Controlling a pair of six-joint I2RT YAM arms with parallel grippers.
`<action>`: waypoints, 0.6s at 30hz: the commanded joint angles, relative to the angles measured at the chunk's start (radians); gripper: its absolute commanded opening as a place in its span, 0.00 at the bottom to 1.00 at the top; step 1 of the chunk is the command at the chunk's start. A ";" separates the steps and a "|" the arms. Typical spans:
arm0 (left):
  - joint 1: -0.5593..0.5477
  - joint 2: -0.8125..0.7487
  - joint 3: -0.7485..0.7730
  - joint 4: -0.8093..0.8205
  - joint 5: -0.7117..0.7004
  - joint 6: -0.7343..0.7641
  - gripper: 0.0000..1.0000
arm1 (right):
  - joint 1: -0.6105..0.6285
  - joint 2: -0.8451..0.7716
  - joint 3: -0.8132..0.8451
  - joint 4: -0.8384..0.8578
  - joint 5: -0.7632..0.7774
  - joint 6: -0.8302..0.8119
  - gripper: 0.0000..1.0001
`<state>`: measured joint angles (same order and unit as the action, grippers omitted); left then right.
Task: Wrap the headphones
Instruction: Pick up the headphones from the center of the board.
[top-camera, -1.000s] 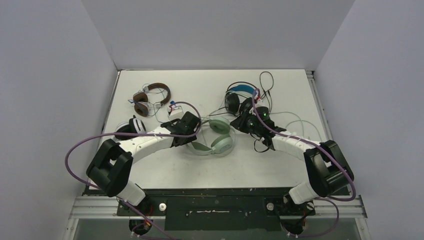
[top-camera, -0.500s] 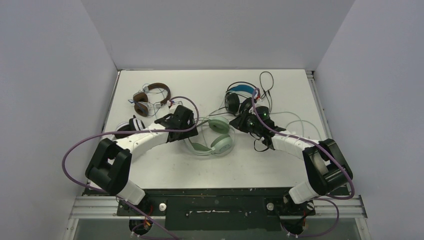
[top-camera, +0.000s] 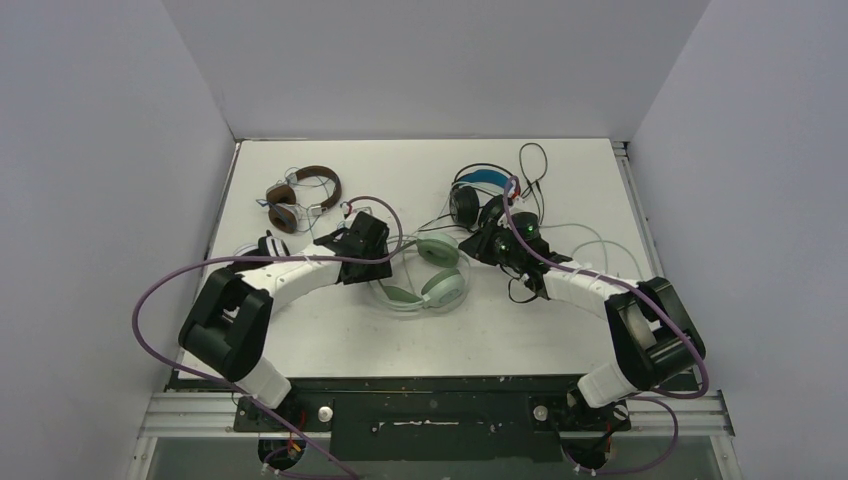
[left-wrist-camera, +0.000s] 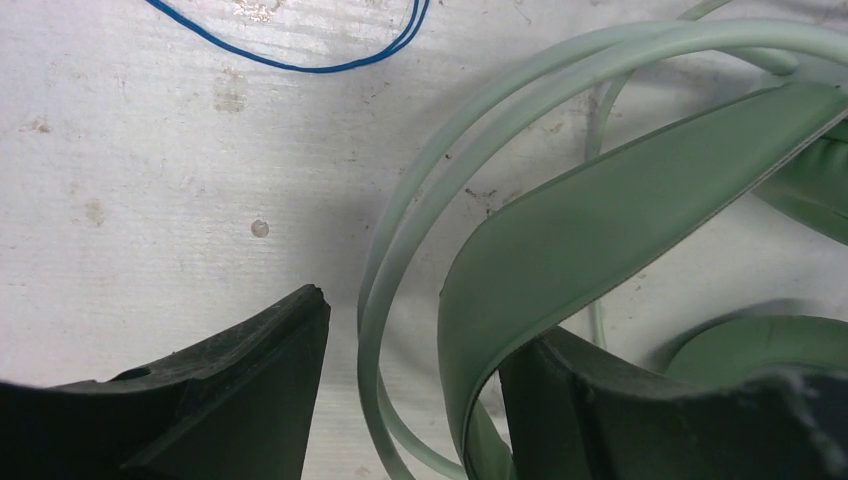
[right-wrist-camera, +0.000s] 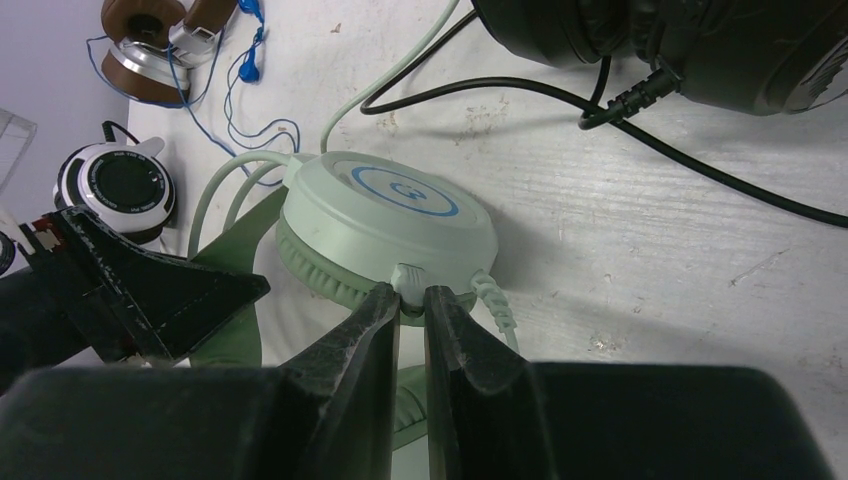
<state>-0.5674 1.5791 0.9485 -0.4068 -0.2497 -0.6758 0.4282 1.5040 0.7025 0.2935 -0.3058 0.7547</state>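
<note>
The mint green headphones (top-camera: 428, 275) lie mid-table, their flat headband (left-wrist-camera: 610, 205) and pale frame tubes running between the fingers of my left gripper (left-wrist-camera: 415, 335). That gripper is open: its right finger touches the headband, while a gap separates its left finger from the frame tubes. My right gripper (right-wrist-camera: 410, 300) is shut on a small tab at the rim of the mint earcup (right-wrist-camera: 390, 225). Brown headphones (top-camera: 300, 192) lie at the back left. The black pair with a blue headband (top-camera: 480, 190) is at the back right. A white earcup (right-wrist-camera: 120, 185) shows behind the left arm.
A thin blue cord (left-wrist-camera: 300, 55) from the brown pair lies just beyond my left fingers. Black cable (right-wrist-camera: 720, 165) trails from the black earcups (right-wrist-camera: 700, 40) across the table to the right of the mint earcup. Grey walls close in the table on three sides.
My left gripper has stayed almost in place at the mint headband, and its jaws widened and then narrowed partway. The mint pair nudged slightly. The right gripper has kept its grip unmoved.
</note>
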 joint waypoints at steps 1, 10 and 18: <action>0.006 0.023 0.034 0.026 0.006 0.024 0.58 | -0.009 0.018 -0.006 0.031 -0.007 -0.017 0.09; 0.005 0.036 0.063 -0.001 -0.040 0.051 0.20 | -0.013 0.017 -0.005 0.040 -0.019 -0.018 0.09; -0.009 -0.023 0.042 0.029 -0.045 0.078 0.00 | -0.015 -0.028 0.035 0.012 -0.057 -0.113 0.22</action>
<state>-0.5697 1.6199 0.9737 -0.4412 -0.3008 -0.6102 0.4217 1.5146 0.7029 0.3042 -0.3466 0.7181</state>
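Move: The left hand is astride the left side of the headphones' headband, which passes between its open fingers about 1 cm to the left and 1 cm below. The near ear cup lies some 13 cm right and 1 cm back, the far ear cup about 12 cm right and 6 cm ahead. From the right hand, whose fingertips are at the far cup's hinge tab, that gripped stretch of headband lies roughly 18 cm left, 5 cm back and 6 cm lower. The left hand sinks about 1 cm, then shuts its fingers on the headband, drifting 1 cm left. ##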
